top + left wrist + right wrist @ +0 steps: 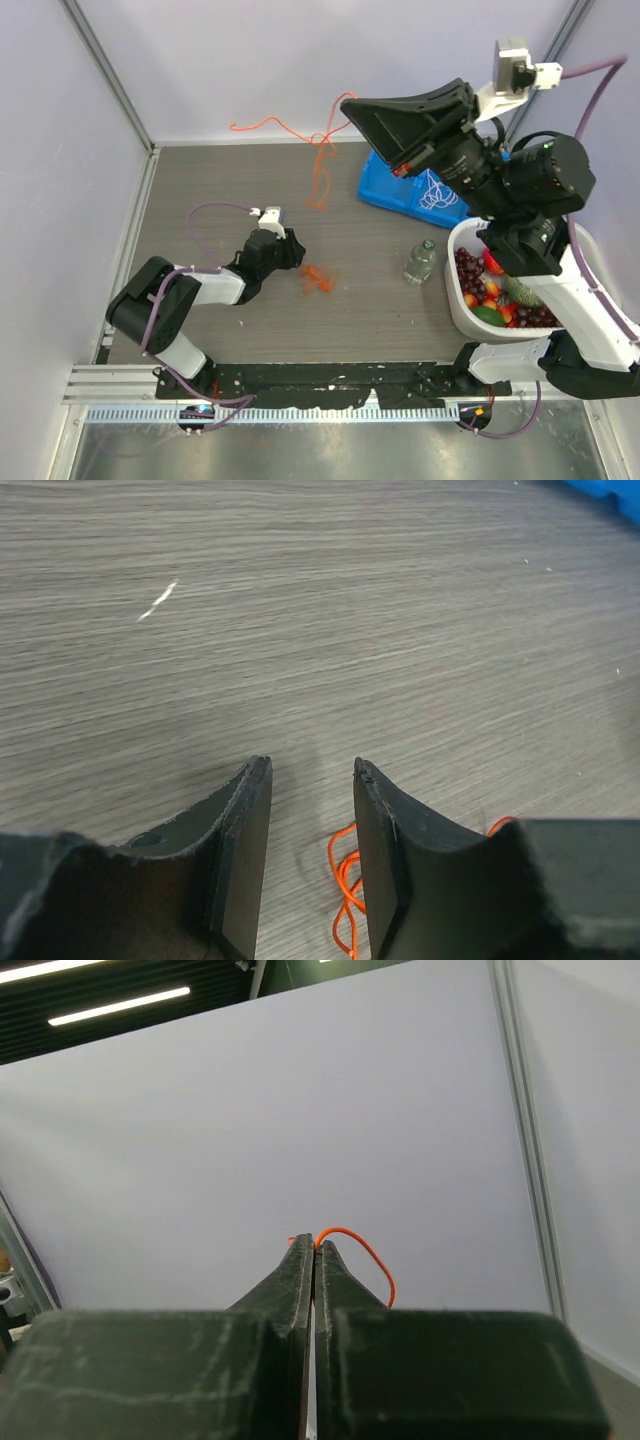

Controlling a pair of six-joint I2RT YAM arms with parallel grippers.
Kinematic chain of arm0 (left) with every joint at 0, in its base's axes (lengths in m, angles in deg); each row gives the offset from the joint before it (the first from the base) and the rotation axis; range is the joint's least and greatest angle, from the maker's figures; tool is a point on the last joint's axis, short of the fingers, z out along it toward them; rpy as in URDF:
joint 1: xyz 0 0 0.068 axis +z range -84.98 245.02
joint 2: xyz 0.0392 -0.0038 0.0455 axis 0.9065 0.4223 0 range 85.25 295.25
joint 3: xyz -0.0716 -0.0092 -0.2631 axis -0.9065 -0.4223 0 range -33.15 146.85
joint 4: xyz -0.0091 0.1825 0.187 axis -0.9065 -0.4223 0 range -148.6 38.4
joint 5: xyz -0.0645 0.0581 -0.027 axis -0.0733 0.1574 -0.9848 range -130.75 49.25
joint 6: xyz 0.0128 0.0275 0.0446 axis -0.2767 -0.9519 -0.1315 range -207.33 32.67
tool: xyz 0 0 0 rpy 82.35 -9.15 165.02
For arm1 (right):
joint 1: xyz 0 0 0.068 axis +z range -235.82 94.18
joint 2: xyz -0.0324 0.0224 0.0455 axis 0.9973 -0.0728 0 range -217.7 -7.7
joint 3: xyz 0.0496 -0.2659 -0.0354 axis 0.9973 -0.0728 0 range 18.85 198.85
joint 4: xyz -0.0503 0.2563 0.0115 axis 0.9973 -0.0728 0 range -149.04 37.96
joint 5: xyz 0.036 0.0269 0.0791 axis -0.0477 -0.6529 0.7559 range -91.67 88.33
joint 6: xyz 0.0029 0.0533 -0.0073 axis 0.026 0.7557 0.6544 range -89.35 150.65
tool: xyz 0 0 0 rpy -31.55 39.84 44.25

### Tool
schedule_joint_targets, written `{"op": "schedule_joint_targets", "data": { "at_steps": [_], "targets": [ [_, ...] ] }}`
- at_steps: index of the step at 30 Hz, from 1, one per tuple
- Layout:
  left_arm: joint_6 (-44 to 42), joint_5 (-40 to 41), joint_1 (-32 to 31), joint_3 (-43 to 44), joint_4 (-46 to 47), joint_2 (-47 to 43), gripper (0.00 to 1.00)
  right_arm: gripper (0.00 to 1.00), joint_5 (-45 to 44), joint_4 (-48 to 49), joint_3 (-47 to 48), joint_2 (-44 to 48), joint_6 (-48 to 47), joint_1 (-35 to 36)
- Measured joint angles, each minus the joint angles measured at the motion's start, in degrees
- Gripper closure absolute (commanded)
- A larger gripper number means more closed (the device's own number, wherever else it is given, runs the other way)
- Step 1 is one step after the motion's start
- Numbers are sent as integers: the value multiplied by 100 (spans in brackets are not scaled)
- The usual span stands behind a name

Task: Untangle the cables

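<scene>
My right gripper (349, 104) is raised high at the back and shut on a long orange cable (318, 170). One part of the cable hangs down towards the table and another trails off to the left. In the right wrist view the jaws (315, 1243) pinch the cable (368, 1256), which loops out to the right. A small orange cable clump (318, 278) lies on the table. My left gripper (292, 251) is low just left of it, open and empty. In the left wrist view the clump (345, 885) lies by the right finger (385, 850). A white cable lies in the blue bin.
A blue bin (392, 194) sits at the back right under the right arm. A clear plastic bottle (421, 262) stands beside a white basin (458, 300) holding fruit at the right. Walls close the left and back sides.
</scene>
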Motion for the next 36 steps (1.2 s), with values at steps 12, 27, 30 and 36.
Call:
{"op": "schedule_joint_targets", "data": {
  "at_steps": [12, 27, 30, 36],
  "targets": [
    [487, 216, 59, -4, -1746, -2396, 24, 99, -590, 212, -1864, 748, -278, 0],
    [219, 251, 85, 1167, -4389, -4920, 5, 99, -2743, -177, -2389, 872, -1213, -17],
    [74, 208, 85, 1722, -4577, -4752, 5, 99, -3279, -76, -2430, 820, -1508, -212],
    [-448, -92, 85, 2938, -4638, -4203, 6, 99, -3318, 63, -2286, 240, -1438, -1530]
  ]
}}
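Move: The right hand, high up with an orange cable pinched in its fingers, has the blue tray about 40 cm ahead, 27 cm to its right and some 64 cm below; the glass bottle stands about 14 cm ahead, 17 cm right and 61 cm below that hand. From the low left hand, the orange pile lies about 6 cm back, 4 cm right and 5 cm below, while the tray is roughly 22 cm ahead and 38 cm right, slightly lower. Keeping the orange cable pinched and dangling, the right hand first sinks about 14 cm, then swings forward and to its right towards the blue tray, turning some 50 degrees clockwise and ending about 19 cm farther out. Meanwhile the empty left hand climbs about 33 cm away from the orange pile, easing a little back and left, its half-open fingers spreading wide and its fingertips tilting up some 20 degrees. ##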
